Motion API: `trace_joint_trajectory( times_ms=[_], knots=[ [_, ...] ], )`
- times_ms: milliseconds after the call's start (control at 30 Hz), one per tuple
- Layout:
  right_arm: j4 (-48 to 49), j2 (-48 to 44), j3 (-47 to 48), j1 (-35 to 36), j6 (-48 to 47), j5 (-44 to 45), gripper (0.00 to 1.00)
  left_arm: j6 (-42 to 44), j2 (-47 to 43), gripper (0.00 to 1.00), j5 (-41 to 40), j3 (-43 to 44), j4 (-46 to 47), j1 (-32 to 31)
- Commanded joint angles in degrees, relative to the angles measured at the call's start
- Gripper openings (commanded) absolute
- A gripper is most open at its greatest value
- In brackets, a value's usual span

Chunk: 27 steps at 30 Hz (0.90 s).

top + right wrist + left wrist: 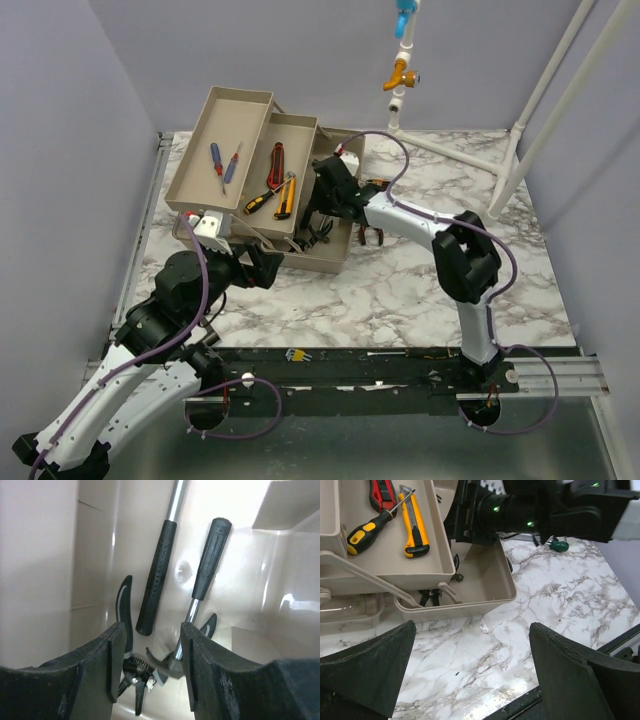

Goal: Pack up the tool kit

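Observation:
The tool kit's beige box (335,250) stands open with its trays (222,125) swung up to the left. My right gripper (320,208) reaches down into the bottom compartment. In the right wrist view this gripper (152,635) is open, above a hammer (210,555) with a black grip, whose head lies under the fingers. A second black-handled tool (157,575) and pliers (125,610) lie beside it. My left gripper (470,650) stays open and empty above the marble, just in front of the box (470,600).
The upper tray holds two screwdrivers (222,160). The lower tray holds a red knife (276,160), a yellow-black screwdriver (367,527) and a yellow utility knife (415,525). Dark tools (375,237) lie right of the box. Hex keys (296,354) rest on the front rail. White pipes (520,150) stand back right.

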Motion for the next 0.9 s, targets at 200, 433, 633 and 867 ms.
trace_joint_trajectory(
  times_ms=[200,433,633,867],
  knots=[
    [1.93,-20.37,-10.65,0.39,-5.91,1.49,0.53,-0.20,0.48,0.99,-1.54,0.64,-2.05,0.22],
    [0.80,-37.79,-25.69,0.40,-10.00,8.76,0.54,-0.88,0.88,0.99,-1.26,-0.81,-1.45,0.40],
    [-3.57,-46.27,-36.15,0.31,-12.08,14.42,0.54,-0.01,2.52,0.99,6.45,-2.75,3.12,0.40],
    [-0.93,-47.91,-45.55,-3.97,-12.24,8.68,0.54,0.55,7.05,0.99,13.49,-2.09,6.88,0.35]
  ],
)
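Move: Inside the toolbox's lower bay, the right hand hovers with the loose small hammer under it, centred about 3 cm ahead, 3 cm right and 6 cm below. The orange-handled pliers lie outside the box, about 14 cm right, 1 cm ahead and 8 cm lower. Near table level too, the brush is some 16 cm right and 11 cm ahead, the wrench 26 cm right and 4 cm ahead. From the left hand the pliers are about 25 cm ahead, 23 cm right, 26 cm down. Climbing empty out of the bay, the right hand rises about 13 cm while swinging right and back over the box wall, then sinks some 7 cm over the open table on the near side of the pliers, ending about 17 cm right and 12 cm back. The wrist first lifts its fingertips some 15 degrees; the fingers stay half open. The open left hand eases a few centimetres down and, late on, right. ##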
